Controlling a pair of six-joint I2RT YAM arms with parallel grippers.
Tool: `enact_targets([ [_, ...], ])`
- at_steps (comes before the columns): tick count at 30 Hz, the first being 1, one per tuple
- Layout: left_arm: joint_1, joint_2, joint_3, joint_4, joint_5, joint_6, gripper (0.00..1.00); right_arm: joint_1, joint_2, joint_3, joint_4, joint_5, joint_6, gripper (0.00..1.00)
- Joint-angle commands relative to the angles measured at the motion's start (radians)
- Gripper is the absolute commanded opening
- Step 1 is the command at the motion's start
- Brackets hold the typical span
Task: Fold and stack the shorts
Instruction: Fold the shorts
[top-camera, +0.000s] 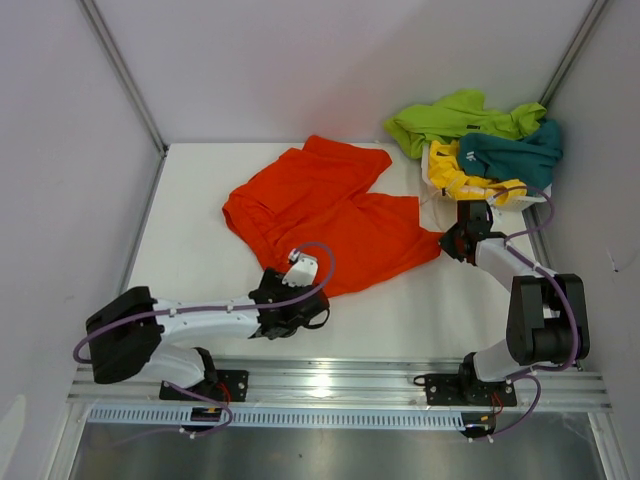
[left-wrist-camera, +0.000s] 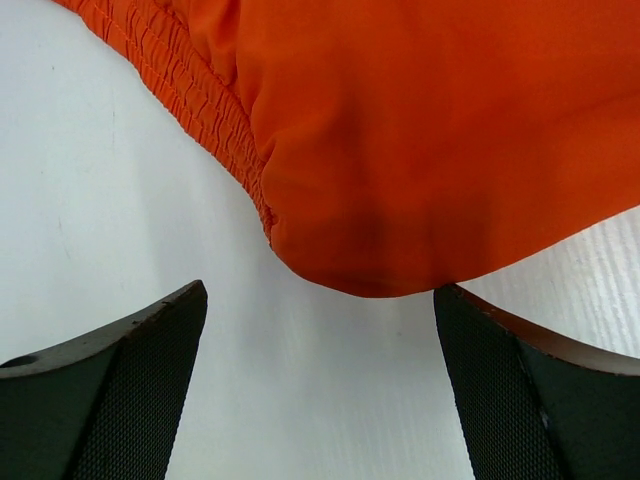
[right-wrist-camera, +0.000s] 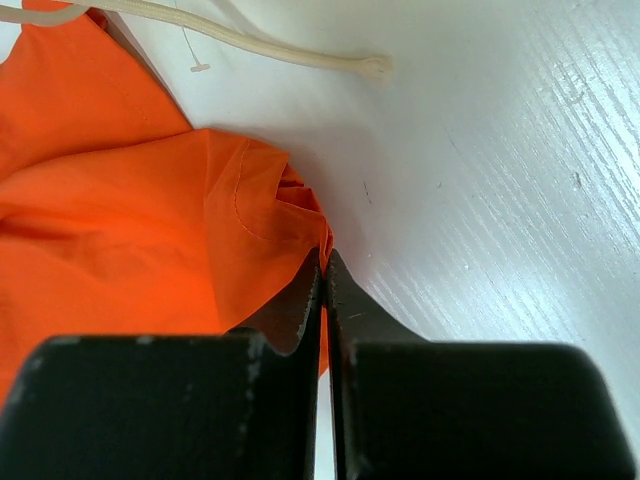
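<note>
Orange shorts (top-camera: 325, 215) lie spread on the white table. Their near hem (left-wrist-camera: 420, 190) sits just beyond my left gripper (left-wrist-camera: 320, 300), which stands open with only bare table between its fingers (left-wrist-camera: 140, 370). In the top view that gripper (top-camera: 290, 295) is at the shorts' near-left edge. My right gripper (right-wrist-camera: 324, 262) is shut on a corner of the orange shorts (right-wrist-camera: 150, 210) at their right side (top-camera: 447, 238). Lime green (top-camera: 450, 118), teal (top-camera: 515, 152) and yellow (top-camera: 455, 170) shorts are heaped at the back right.
A white basket (top-camera: 432, 170) holds the heaped shorts at the back right corner. A cream drawstring (right-wrist-camera: 250, 42) lies on the table beyond the right gripper. White walls enclose the table on the left, back and right.
</note>
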Motion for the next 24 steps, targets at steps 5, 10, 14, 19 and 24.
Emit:
enact_targets([
  [5,0.002,0.139,0.112,-0.053,-0.098,-0.012,0.94,-0.009,-0.002,0.029,0.028,-0.014,-0.013,0.00],
  [10,0.041,0.196,0.149,-0.033,-0.115,0.011,0.90,-0.010,-0.003,0.026,0.029,-0.014,-0.012,0.00],
  [14,0.099,0.187,0.139,0.027,-0.072,0.057,0.87,-0.010,-0.005,0.026,0.028,-0.009,-0.013,0.00],
  [19,0.113,0.156,0.116,0.076,-0.067,0.086,0.76,-0.021,-0.010,0.029,0.025,-0.004,-0.016,0.00],
  [24,0.114,0.101,0.072,0.182,-0.014,0.176,0.58,-0.046,-0.013,0.062,0.011,-0.008,-0.016,0.00],
])
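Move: The near corner of the shorts is about 3 cm ahead of the left gripper, centred between its fingers and roughly 2 cm lower. From the left gripper, the shorts' right-hand corner, still pinched by the right gripper, lies some 12 cm ahead and 34 cm to the right; the far end of the ribbed edge lies about 19 cm ahead and 16 cm left. From the right gripper, the near corner is 33 cm left and 8 cm back. Bring the left gripper down about 1 cm, then forward about 4 cm in all, so that its fingertips come astride the near corner of the shorts; narrow the wide-open fingers to a bit over half as they arrive, without shutting. Keep the right gripper shut on its corner, practically in place. ##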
